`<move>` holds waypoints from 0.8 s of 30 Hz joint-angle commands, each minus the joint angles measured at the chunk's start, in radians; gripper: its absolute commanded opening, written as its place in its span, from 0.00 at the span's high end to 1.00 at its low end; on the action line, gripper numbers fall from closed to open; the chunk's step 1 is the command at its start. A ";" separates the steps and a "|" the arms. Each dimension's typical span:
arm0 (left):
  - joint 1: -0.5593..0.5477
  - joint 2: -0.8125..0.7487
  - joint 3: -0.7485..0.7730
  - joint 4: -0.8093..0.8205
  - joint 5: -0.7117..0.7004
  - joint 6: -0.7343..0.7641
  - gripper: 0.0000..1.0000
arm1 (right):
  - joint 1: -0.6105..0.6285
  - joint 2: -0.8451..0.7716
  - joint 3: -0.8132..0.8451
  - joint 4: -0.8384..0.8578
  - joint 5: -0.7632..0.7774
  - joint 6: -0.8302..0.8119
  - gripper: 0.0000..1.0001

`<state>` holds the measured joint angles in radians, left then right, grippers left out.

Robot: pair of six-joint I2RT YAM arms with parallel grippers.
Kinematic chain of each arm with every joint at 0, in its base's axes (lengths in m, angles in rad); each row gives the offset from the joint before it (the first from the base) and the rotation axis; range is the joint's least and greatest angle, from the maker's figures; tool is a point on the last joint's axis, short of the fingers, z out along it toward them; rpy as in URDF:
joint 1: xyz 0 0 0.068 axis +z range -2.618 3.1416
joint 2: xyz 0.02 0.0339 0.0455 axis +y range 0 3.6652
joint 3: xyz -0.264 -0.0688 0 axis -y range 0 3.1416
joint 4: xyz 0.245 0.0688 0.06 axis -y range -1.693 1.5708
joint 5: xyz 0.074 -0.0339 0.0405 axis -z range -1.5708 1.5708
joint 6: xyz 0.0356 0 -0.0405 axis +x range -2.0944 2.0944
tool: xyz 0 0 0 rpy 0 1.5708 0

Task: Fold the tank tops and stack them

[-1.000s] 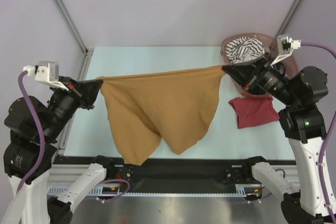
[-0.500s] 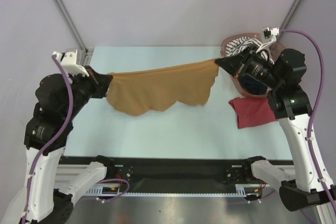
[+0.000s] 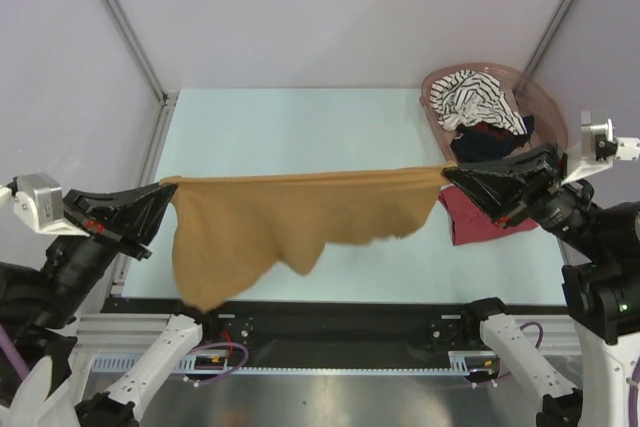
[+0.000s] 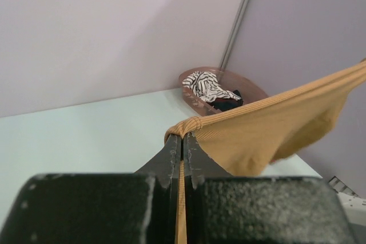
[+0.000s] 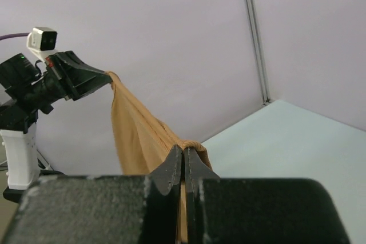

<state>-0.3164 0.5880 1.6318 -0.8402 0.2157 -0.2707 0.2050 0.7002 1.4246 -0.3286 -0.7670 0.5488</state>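
Observation:
A mustard-brown tank top (image 3: pixel 290 217) hangs stretched in the air between my two grippers, its lower part drooping toward the table's near edge. My left gripper (image 3: pixel 168 187) is shut on its left corner (image 4: pixel 186 127). My right gripper (image 3: pixel 447 175) is shut on the right corner (image 5: pixel 191 144). A dark red tank top (image 3: pixel 480 217) lies folded on the table at the right, partly hidden behind my right gripper. A black-and-white striped tank top (image 3: pixel 472 97) and a black one (image 3: pixel 485 139) lie in the basket.
The pinkish-brown oval basket (image 3: pixel 545 107) stands at the back right corner of the pale table (image 3: pixel 300 127). Purple walls with metal corner posts close in the back and sides.
Both arms have pulled back toward the near edge and lifted, carrying the mustard-brown tank top stretched between them. It hung low at first, then swung toward the back, and now droops near the front.

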 commanded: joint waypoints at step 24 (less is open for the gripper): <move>0.011 0.619 -0.711 0.667 -0.165 -0.268 1.00 | -0.029 0.586 -0.469 0.460 0.230 0.118 1.00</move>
<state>-0.3122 1.1481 0.8764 -0.3569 0.1184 -0.4786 0.1902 1.2106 0.8993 -0.0868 -0.5636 0.6353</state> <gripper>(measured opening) 0.010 0.020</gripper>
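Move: The tan tank top is already stretched between both shut grippers. The bare middle of the table lies roughly 27 cm ahead, 21 cm right and 50 cm below the left hand, and about 25 cm ahead and 16 cm left of the right hand. The folded red tank top lies about 20 cm ahead and 32 cm right of the right hand, 50 cm down; the basket is some 48 cm ahead and 38 cm right. Both hands, still gripping the tan tank top, swoop down about 30 cm and forward 20, fingers tipping down. ##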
